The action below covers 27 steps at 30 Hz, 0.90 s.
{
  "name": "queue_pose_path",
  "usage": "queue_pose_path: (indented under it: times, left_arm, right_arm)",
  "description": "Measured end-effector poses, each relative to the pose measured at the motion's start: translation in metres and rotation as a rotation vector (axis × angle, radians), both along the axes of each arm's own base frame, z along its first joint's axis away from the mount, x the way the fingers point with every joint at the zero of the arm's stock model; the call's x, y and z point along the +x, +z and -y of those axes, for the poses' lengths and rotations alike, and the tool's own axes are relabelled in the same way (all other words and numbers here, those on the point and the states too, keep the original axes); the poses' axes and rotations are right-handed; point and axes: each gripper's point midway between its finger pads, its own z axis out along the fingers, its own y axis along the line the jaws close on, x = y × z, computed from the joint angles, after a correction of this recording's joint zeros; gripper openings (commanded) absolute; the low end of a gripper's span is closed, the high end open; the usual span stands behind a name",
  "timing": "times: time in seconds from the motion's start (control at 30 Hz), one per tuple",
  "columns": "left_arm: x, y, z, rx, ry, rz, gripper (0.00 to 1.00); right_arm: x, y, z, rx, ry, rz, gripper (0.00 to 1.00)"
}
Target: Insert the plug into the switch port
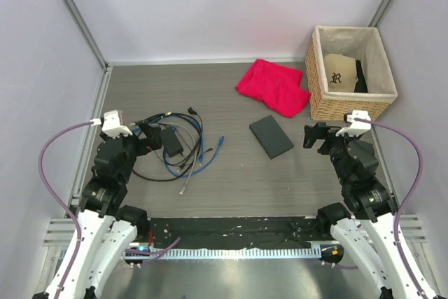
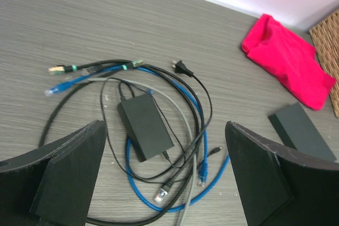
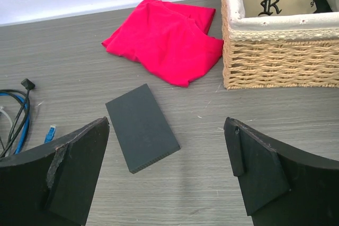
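The switch (image 1: 271,136) is a flat dark grey box lying on the table right of centre, also in the right wrist view (image 3: 142,126) and at the edge of the left wrist view (image 2: 303,130). A tangle of blue, black and grey cables (image 1: 178,150) lies at the left; network plugs sit on their loose ends, one on a black cable (image 2: 161,191), blue ones (image 2: 202,175) (image 2: 53,89). None is in the switch. My left gripper (image 1: 148,134) (image 2: 163,130) hangs open above the tangle. My right gripper (image 1: 315,136) (image 3: 165,125) hangs open just right of the switch, holding nothing.
A black power brick (image 2: 145,128) on a thin black cord lies inside the cable tangle. A red cloth (image 1: 273,87) lies behind the switch. A wicker basket (image 1: 329,106) holding a beige cap (image 1: 339,71) stands at the back right, by the wall.
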Motion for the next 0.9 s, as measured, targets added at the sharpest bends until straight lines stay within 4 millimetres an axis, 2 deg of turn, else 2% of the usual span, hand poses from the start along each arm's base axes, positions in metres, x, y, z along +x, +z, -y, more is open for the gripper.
queue_pose_path:
  times: [0.17, 0.3, 0.53, 0.6, 0.77, 0.9]
  left_arm:
    - [0.010, -0.013, 0.017, -0.017, -0.073, -0.056, 1.00]
    - [0.019, -0.037, 0.037, -0.027, -0.161, -0.162, 1.00]
    - [0.033, -0.061, 0.072, -0.083, -0.283, -0.326, 1.00]
    - [0.035, -0.067, 0.086, -0.077, -0.315, -0.362, 1.00]
    - [0.029, -0.083, 0.140, 0.029, -0.400, -0.419, 0.99]
    - [0.029, -0.093, 0.167, 0.124, -0.416, -0.409, 0.97]
  right_arm:
    - [-0.004, 0.005, -0.002, 0.017, 0.016, 0.024, 1.00]
    - [-0.007, 0.008, -0.004, 0.032, 0.027, 0.038, 1.00]
    - [-0.009, 0.008, -0.006, 0.052, 0.038, 0.043, 1.00]
    - [-0.010, 0.009, -0.007, 0.058, 0.040, 0.046, 1.00]
    - [-0.012, 0.011, -0.008, 0.072, 0.047, 0.056, 1.00]
    - [-0.013, 0.010, -0.011, 0.076, 0.067, 0.055, 1.00]
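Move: The blue plug at the free cable end lies roughly 9 cm ahead of the left hand, 19 cm to its right and 24 cm below. On the table, also counted from the left hand, the other blue plug is about 2 cm ahead and 12 cm right, the power adapter 7 cm ahead and 1 cm right, and the black switch 9 cm ahead and 37 cm right. From the right hand the free blue plug is about 9 cm ahead, 25 cm left and 25 cm below. The left hand swings about 17 cm to the right, passing above the cable bundle towards the free blue plug while sinking some 9 cm, with a small forward reach of about 3 cm early on and its fastest sideways sweep late. Along the way the wrist tips its fingers down and turns clockwise, each by a little over 20 degrees, and the fingers stay wide open, touching nothing and ending still well above the table and short of the plug. ##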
